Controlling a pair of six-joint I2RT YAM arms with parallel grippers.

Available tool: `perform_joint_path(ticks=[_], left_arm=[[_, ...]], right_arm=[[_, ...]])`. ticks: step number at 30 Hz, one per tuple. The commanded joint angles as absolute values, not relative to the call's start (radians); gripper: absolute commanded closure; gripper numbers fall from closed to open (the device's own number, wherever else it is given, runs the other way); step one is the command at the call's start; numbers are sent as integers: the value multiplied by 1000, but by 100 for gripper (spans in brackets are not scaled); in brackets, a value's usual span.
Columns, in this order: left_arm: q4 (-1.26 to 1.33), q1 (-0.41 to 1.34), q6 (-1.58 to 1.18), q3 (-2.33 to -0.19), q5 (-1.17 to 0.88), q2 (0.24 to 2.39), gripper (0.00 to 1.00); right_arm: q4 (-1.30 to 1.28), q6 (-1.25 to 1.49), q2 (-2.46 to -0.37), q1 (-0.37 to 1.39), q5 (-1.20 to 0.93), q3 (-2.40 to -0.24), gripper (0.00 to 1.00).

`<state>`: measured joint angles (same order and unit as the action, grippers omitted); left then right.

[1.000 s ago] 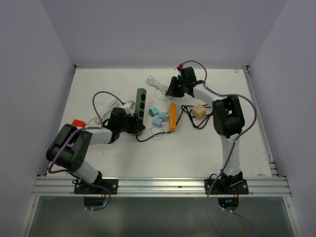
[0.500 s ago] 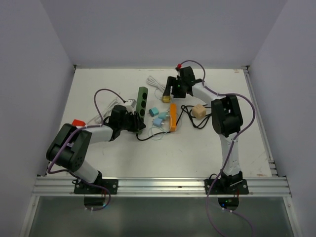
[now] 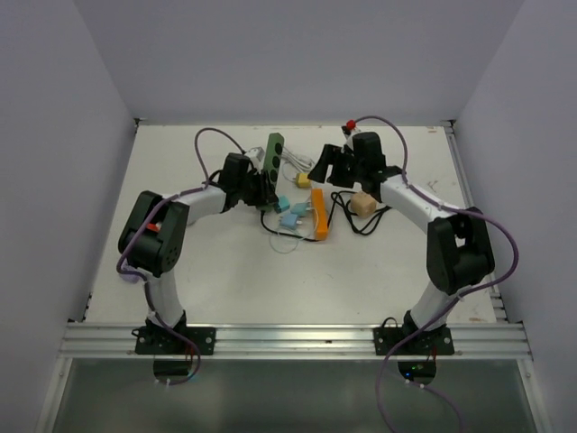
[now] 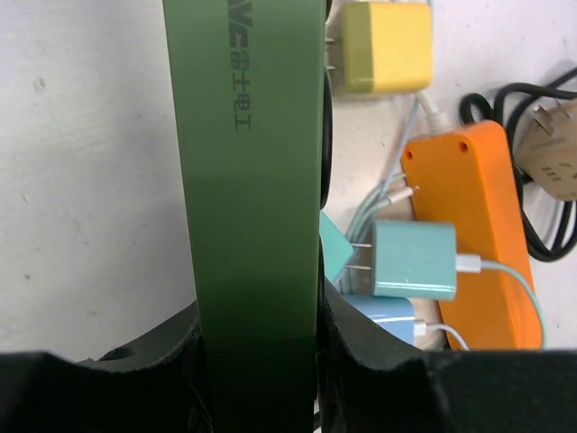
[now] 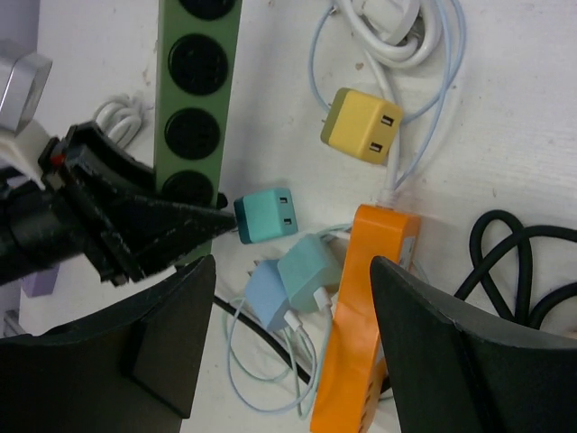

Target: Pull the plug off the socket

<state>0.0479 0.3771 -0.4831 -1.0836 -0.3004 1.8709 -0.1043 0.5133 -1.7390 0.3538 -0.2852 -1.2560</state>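
Note:
The socket, a long dark-green strip (image 3: 273, 151) (image 4: 257, 180) (image 5: 198, 90), lies slanted at mid-table, and my left gripper (image 3: 261, 186) (image 4: 260, 316) is shut on its near end. All the round sockets that show are bare. The yellow plug (image 3: 303, 179) (image 4: 383, 45) (image 5: 363, 124) lies loose on the table just right of the strip, prongs toward it. My right gripper (image 3: 323, 171) (image 5: 293, 334) hangs open with nothing between its fingers, over the chargers and the orange strip, a little nearer me than the plug.
An orange strip (image 3: 318, 215) (image 5: 365, 325) lies right of several teal and blue chargers (image 3: 288, 215) (image 5: 266, 215) with thin cables. A coiled white cable (image 3: 290, 160) (image 5: 388, 23) lies behind the plug. A wooden cube (image 3: 363, 203) sits among black cord loops.
My right gripper opened and let go of the yellow plug, which now lies on the table. My left arm swung the green strip toward the back and right. The right arm drew back to the right.

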Motion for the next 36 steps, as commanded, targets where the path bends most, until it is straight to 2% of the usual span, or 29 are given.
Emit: perform_joint_path(ticks=[1,4,6,11,12,15,28,36], left_arm=[[2,353,-457,-1190,-265,1910,96],[3,321,-468,-1209,-293,1942,96],[14,299,-474,-1213,-313,1959,89],[26,256,-483,-1220,-376,1988,85],[28,253,-482,-1220,-379,1991,82],[17,247,-469,-1223,-376,1993,65],[-41,241,-457,-1235,-379,1988,37],[-126,241,-417,-1224,-262,1901,18]], right_arm=[[-49,506,-1665,353,-314,-1183,27],[-52,492,-1632,353,-311,-1148,27],[-52,486,-1621,351,-310,-1140,27],[-43,483,-1623,353,-316,-1124,27],[-37,485,-1623,353,-318,-1124,27],[-26,488,-1632,353,-330,-1118,27],[-31,476,-1625,353,-341,-1094,27],[-35,479,-1618,353,-357,-1095,27]])
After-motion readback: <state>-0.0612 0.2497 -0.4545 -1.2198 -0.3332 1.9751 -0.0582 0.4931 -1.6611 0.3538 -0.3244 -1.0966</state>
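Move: My left hand grips the green socket strip near its near end, a couple of centimetres clear of the table, sockets facing right. It is bound for bare table whose middle lies about 6 cm ahead, 3 cm left and 3 cm below. The near teal plug is level with my hand, 4 cm right; the light-blue plug is 4 cm back, 6 cm right; the yellow plug is 6 cm ahead, 10 cm right. From my right hand that spot is roughly 7 cm ahead, 17 cm left and 13 cm lower. With my left hand I carry the green strip about 3 cm forward and as far left, dipping 1–2 cm to set it down on the bare table. There I pause, then spread my fingers wide and let go, staying around its near end. My right hand, open and empty, eases some 3 cm back and 2 cm down. ##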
